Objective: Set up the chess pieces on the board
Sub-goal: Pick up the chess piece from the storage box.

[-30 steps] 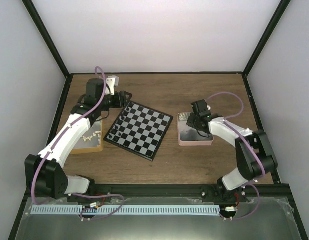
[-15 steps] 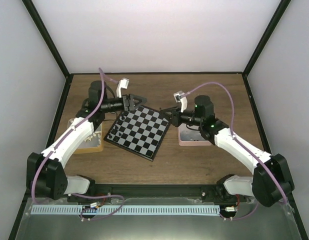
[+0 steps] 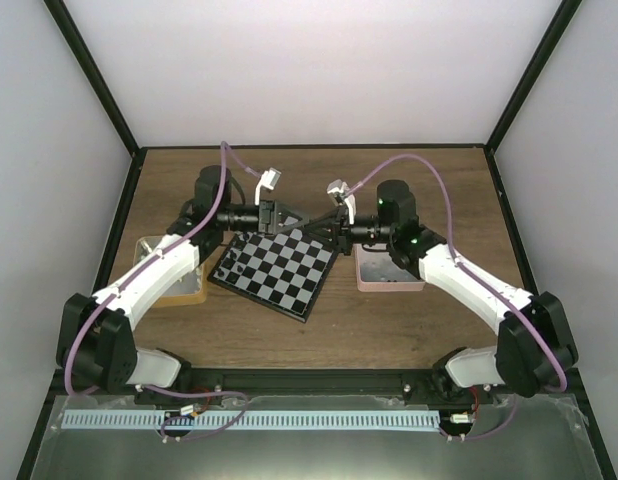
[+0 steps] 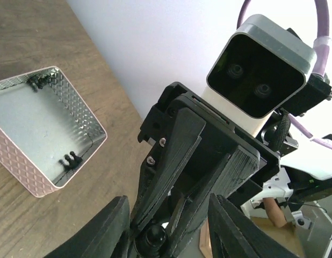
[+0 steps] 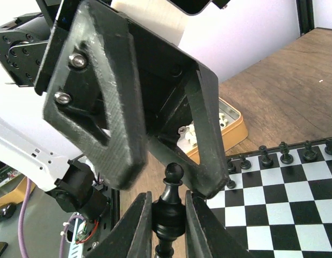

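Observation:
My two grippers meet nose to nose above the far corner of the board point(image 3: 279, 270). The right gripper point(image 5: 167, 198) is shut on a black chess piece point(image 5: 171, 212), whose round head sticks out past the fingertips. The left gripper point(image 4: 168, 200) stands open, and its fingers point(image 5: 104, 113) straddle that head point(image 4: 155, 236) without visibly touching it. In the top view the left gripper point(image 3: 292, 222) and right gripper point(image 3: 317, 227) nearly touch. Several black pieces point(image 5: 284, 156) stand in a row along one board edge.
A pink tray point(image 4: 74, 105) with a few black pieces point(image 4: 70, 160) lies right of the board point(image 3: 391, 276). A tan tray point(image 5: 237, 129) holding white pieces point(image 5: 195, 134) lies to its left point(image 3: 179, 290). Black frame posts and white walls enclose the wooden table.
Both arms swung in over the board's far corner, the right one coming from the pink tray with the black piece. The left jaws have narrowed around the piece's head.

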{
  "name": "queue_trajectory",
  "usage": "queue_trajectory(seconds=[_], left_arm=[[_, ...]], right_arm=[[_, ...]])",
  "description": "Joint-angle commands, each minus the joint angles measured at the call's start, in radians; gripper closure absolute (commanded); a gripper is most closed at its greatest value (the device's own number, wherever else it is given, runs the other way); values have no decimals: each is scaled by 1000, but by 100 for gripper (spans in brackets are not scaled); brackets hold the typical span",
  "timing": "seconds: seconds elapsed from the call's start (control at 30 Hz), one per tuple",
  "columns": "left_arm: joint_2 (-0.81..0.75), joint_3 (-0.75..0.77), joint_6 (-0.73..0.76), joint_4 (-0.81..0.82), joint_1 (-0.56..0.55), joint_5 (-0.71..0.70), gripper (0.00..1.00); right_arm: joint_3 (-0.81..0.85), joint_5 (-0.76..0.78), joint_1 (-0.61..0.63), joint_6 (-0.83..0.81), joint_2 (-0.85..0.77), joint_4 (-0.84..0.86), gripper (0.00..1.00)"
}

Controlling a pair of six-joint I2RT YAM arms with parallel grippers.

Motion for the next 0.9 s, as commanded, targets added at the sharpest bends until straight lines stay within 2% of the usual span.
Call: queue_trajectory(seconds=[0.0, 0.1, 0.2, 0.33, 0.4, 0.57, 0.63, 0.87], left_arm=[[10, 19, 72, -43, -12, 8, 62], [17, 27, 109, -89, -14, 5, 73], [16, 33, 141, -124, -13, -5, 79], [9, 32, 164, -140, -14, -31, 96], [5, 33, 164, -135, -13, -40, 96], [-6, 33, 151, -119, -12, -76, 96], [-16, 33, 125, -89, -11, -89, 96], [-71, -76, -193, 260, -14, -207, 96]], right_arm=[[56, -36, 16, -31, 24, -31, 88], [57, -26, 19, -31, 28, -29, 88], [57, -13, 20, -26, 28, -27, 88], [55, 8, 19, -11, 28, -21, 87], [53, 15, 19, 6, 26, -14, 80], [28, 54, 20, 85, -6, 25, 47], [-6, 93, 20, 168, -31, 75, 38], [-152, 191, 22, 550, -80, 364, 34]])
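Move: The black chess piece stands upright in the right hand's closed fingers, its middle right at that hand's point. From the left hand, whose half-open fingers already straddle the piece's top, it lies straight below by about 3 cm. The chessboard's middle is some 6 cm ahead of the left hand, 9 cm to its left and 27 cm below. The black pieces' storage box is about 8 cm ahead, 22 cm right and 26 cm below the right hand. The left fingers close on the upper part of the chess piece as the left hand sinks about 2 cm over it, while the right hand keeps its pinch almost in place. Once the left has its grip, the right fingers spread wide and let go, that hand tipping some 10 degrees, and the left creeps about 1 cm forward, then starts back up with the piece. ##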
